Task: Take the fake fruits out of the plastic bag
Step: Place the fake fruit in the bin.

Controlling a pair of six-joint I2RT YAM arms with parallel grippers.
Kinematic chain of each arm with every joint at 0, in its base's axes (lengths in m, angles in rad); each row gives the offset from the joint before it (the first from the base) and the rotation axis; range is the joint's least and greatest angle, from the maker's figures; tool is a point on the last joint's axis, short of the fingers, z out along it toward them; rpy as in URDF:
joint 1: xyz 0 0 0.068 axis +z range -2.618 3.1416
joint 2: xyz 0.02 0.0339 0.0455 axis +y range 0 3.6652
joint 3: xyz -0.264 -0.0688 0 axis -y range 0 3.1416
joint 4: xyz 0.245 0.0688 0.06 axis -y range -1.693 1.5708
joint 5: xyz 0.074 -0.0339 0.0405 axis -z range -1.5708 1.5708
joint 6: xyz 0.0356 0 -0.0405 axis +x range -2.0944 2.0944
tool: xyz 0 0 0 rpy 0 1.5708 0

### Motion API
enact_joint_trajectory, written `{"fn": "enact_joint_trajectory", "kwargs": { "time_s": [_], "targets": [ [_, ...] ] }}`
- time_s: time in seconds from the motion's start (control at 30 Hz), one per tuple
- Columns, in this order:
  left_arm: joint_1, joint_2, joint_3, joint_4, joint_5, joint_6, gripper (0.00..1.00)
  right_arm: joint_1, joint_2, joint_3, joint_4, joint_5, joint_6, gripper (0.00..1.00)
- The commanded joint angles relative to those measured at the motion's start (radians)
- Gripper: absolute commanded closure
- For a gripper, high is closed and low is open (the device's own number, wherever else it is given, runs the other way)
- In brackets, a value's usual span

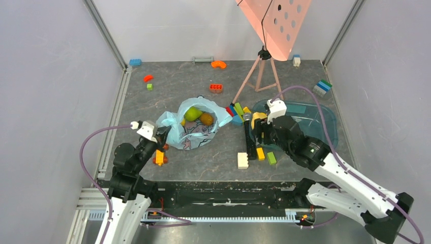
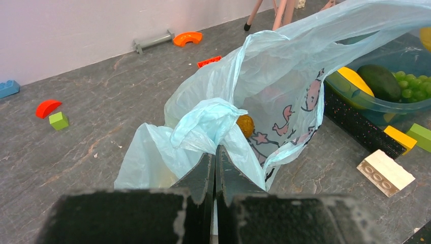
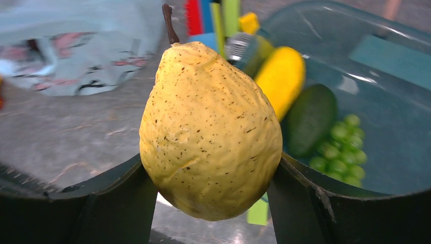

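Observation:
The light blue plastic bag (image 1: 195,133) lies open mid-table with a green fruit (image 1: 192,113) and a small orange fruit (image 1: 206,118) inside. My left gripper (image 1: 163,133) is shut on the bag's near edge; in the left wrist view the jaws (image 2: 216,150) pinch bunched bag film (image 2: 203,124), and the orange fruit (image 2: 245,125) shows behind it. My right gripper (image 1: 258,123) is shut on a yellow speckled pear (image 3: 211,129) with a brown stem, held off the table beside the left edge of the teal tub (image 1: 325,122).
The teal tub (image 3: 396,96) holds a yellow fruit (image 3: 279,79), a dark green avocado (image 3: 310,119) and green grapes (image 3: 343,147). A black bar (image 1: 249,140), a white brick (image 1: 243,160) and coloured bricks lie between bag and tub. A pink perforated panel on a tripod (image 1: 274,25) stands behind.

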Motion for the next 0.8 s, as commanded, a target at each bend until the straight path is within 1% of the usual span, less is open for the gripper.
{"fn": "enact_joint_trajectory", "kwargs": {
  "time_s": [0.0,0.2,0.3,0.4,0.47,0.77],
  "targets": [
    [-0.001,-0.007,0.0,0.029,-0.008,-0.027,0.98,-0.138,0.033,-0.04,0.021,0.05,-0.018,0.42],
    [-0.002,-0.013,-0.006,0.029,-0.004,-0.026,0.98,-0.441,0.09,-0.166,0.171,-0.061,-0.037,0.42],
    [-0.005,-0.023,-0.011,0.029,-0.011,-0.022,0.98,-0.548,0.13,-0.218,0.247,-0.102,-0.036,0.42],
    [-0.008,-0.031,-0.014,0.03,-0.018,-0.021,0.98,-0.6,0.176,-0.233,0.292,-0.062,-0.036,0.4],
    [-0.011,-0.035,-0.015,0.031,-0.021,-0.021,0.98,-0.634,0.202,-0.238,0.313,-0.062,-0.032,0.38],
    [-0.021,-0.058,-0.025,0.032,-0.044,-0.016,0.98,-0.691,0.255,-0.258,0.351,-0.074,-0.033,0.26]
  ]
}}
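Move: The right hand, already gripping the pear, has the bin's middle about 16 cm to its right, 6 cm ahead and 16 cm below. Inside the bin, some 18 cm below the hand, the mango lies 9 cm ahead and 3 cm right, the avocado 7 cm ahead and 10 cm right, and the grapes 4 cm ahead and 15 cm right. From the left hand, which holds the bag, the bin's middle is roughly 53 cm right, 6 cm ahead and 19 cm below. Rightward in a quick sweep that eases off at the end, the right hand carries the pear some 17 cm across, sinking about 12 cm and reaching several centimetres forward, past the mango and avocado to the middle of the bin. Meanwhile the wrist turns about 35 degrees clockwise and tips its fingers further down, keeping its grip. ##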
